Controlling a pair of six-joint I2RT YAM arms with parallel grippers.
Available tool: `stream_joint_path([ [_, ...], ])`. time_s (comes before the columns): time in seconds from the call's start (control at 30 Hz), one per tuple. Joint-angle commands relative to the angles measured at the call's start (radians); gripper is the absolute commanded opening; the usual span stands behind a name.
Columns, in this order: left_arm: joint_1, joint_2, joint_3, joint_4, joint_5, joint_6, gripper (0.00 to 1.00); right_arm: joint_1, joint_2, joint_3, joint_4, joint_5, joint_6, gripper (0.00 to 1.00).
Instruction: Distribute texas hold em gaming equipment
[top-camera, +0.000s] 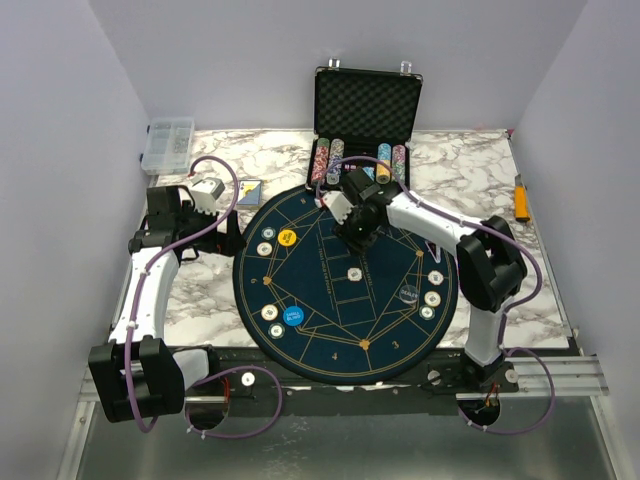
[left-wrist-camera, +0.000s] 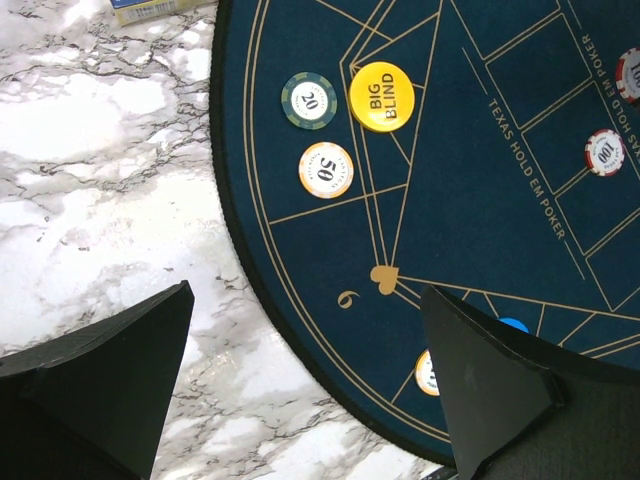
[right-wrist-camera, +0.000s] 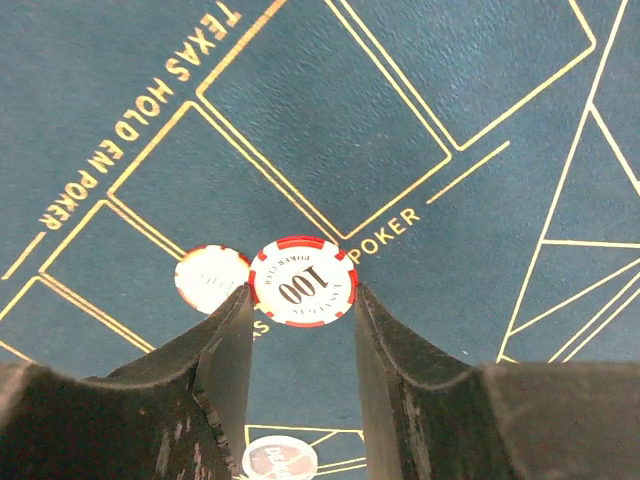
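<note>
A red-and-white 100 chip (right-wrist-camera: 302, 283) sits between the fingertips of my right gripper (right-wrist-camera: 301, 290), which is shut on it just above the dark-blue mat (top-camera: 330, 300). A second red-rimmed chip (right-wrist-camera: 210, 278) lies on the mat beside it, and the dealer disc (right-wrist-camera: 280, 460) shows below. In the top view the right gripper (top-camera: 355, 236) hovers over the mat's upper middle. My left gripper (left-wrist-camera: 305, 292) is open and holds nothing, straddling the mat's left edge near the yellow big blind disc (left-wrist-camera: 381, 96), a 20 chip (left-wrist-camera: 309, 101) and a 50 chip (left-wrist-camera: 326, 170).
An open black case (top-camera: 366, 100) with rows of chips stands behind the mat. A card box (top-camera: 250, 192) lies at the mat's upper left, a clear plastic box (top-camera: 168, 143) at the back left, an orange tool (top-camera: 521, 197) at the right. More chips and a blue disc (top-camera: 292, 316) dot the mat.
</note>
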Motion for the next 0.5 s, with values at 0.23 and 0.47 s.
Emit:
stream_joint_path([
  [0.23,0.144,0.065,0.073,-0.034,0.120,-0.056,0.98,0.261,-0.054,0.010,-0.003,-0.107,-0.011,0.19],
  [0.47,0.177,0.068,0.077,-0.035,0.093,-0.075,0.98,0.441,-0.050,0.027,0.015,-0.130,-0.029,0.19],
])
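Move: I hold a 100 chip in my right hand about 4 cm above the mat. The blue small-blind button lies some 17 cm back and 15 cm left, with the 50 chip 5 cm left of the button and the 20 chip about 4 cm left and 4 cm behind it. The loose 100 chip is 7 cm straight back from my right hand. From my empty left hand, the button is roughly 18 cm back, 13 cm right and 14 cm down. I keep the 100 chip pinched in my right fingers and sweep it back about 12 cm and left about 11 cm towards the small-blind button, rising some 2 cm early on and swinging the hand about 25 degrees counter-clockwise. I draw my open, empty left hand a few centimetres left, away from the mat. ##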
